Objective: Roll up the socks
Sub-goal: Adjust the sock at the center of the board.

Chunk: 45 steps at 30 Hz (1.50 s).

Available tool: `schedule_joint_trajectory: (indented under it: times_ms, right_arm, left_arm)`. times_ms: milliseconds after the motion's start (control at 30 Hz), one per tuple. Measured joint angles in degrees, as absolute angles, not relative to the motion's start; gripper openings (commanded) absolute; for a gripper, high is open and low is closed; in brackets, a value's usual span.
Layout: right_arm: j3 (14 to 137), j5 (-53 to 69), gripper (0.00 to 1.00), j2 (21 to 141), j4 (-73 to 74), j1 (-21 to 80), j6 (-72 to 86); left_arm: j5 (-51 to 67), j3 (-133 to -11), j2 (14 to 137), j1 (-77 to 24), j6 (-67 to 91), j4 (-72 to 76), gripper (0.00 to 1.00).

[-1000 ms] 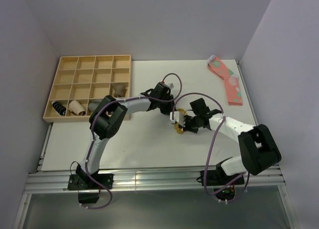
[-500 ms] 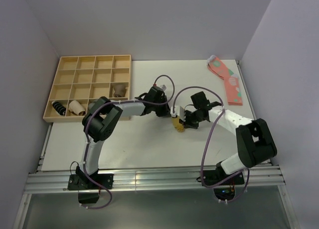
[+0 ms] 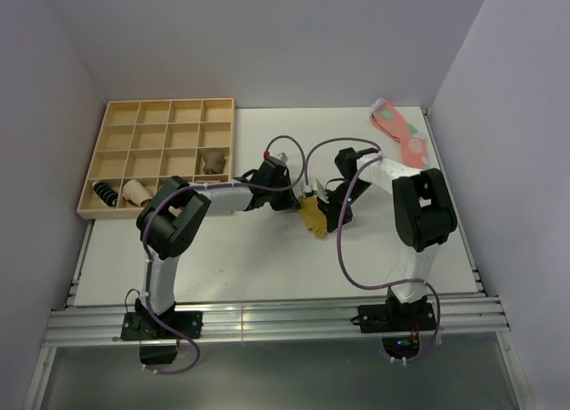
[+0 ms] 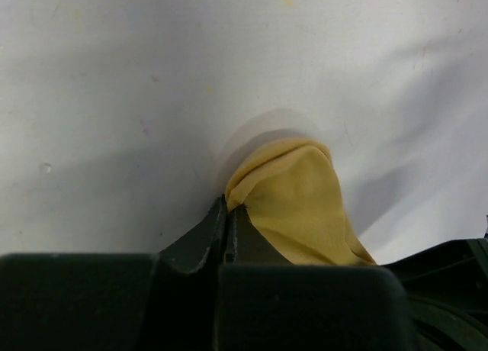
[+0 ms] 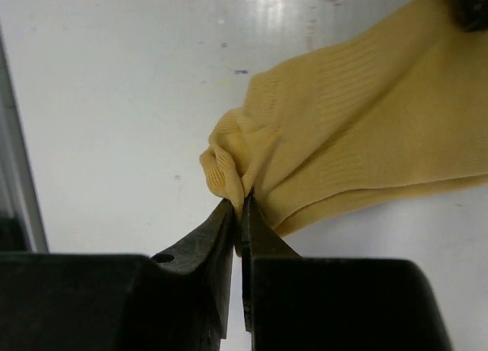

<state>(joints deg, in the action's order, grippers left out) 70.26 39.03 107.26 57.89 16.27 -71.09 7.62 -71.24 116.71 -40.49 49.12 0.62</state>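
Observation:
The mustard-yellow socks [image 3: 313,217] lie bunched at the middle of the white table, stretched between both arms. My left gripper [image 3: 297,202] pinches one end: in the left wrist view its jaws are shut on a fold of the socks [image 4: 297,202]. My right gripper [image 3: 332,211] holds the other end, and the right wrist view shows its jaws shut on a ribbed edge of the socks [image 5: 343,130], whose body spreads up and to the right. The two grippers sit close together on either side of the fabric.
A wooden compartment tray [image 3: 158,157] stands at the back left and holds several rolled socks [image 3: 138,192]. Pink spotted socks [image 3: 405,143] lie flat at the back right. Purple cables loop over both arms.
The left gripper has shut on the socks. The left gripper has moved slightly left, the right gripper has barely moved, and the right arm has folded in tight. The socks now lie flatter between them.

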Motion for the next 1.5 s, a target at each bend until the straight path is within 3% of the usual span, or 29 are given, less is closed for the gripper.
schedule_joint_trajectory:
  times_ms: [400,967,1167,1300,1500]
  right_arm:
    - [78.9,43.6,0.07,117.7,69.1,16.8,-75.9]
    - [86.9,46.3,0.06,127.1,73.2,19.4,-60.2]
    - [87.0,45.3,0.05,127.5,72.5,19.4,-51.9]
    - [86.9,44.4,0.04,127.5,72.2,19.4,-47.9]
    - [86.9,43.6,0.04,127.7,71.9,19.4,-44.4]
  left_arm:
    - [6.2,-66.8,113.0,-39.8,47.7,0.1,0.00]
    - [5.1,-60.1,110.5,-40.0,43.4,9.3,0.02]
    - [4.1,-58.4,110.3,-40.9,42.4,12.7,0.15]
    - [2.0,-56.7,109.4,-41.5,41.3,15.1,0.35]
    - [-2.0,-50.3,105.1,-41.8,40.0,19.2,0.41]
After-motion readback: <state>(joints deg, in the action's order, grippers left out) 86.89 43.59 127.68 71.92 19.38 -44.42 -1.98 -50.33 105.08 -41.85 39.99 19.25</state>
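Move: Between the two hands lies the mustard sock, still pinched by both: its middle is about 5 cm right and 3 cm back of the left hand, and some 4 cm left and 3 cm ahead of the right hand, roughly at fingertip height. The striped sock roll in the tray stands about 23 cm left and 4 cm ahead of the left hand; the pink sock lies around 20 cm right and 23 cm ahead of the right hand. Keeping its pinch on the sock's near-right end, the right hand carries it about 3 cm left, 2 cm back and, after a brief lift, 2 cm down, its fingertips swinging back towards the base by some 35 degrees. The left hand eases left and slightly back with the far-left edge, tilting a little, then opens to under half and draws farther left. ##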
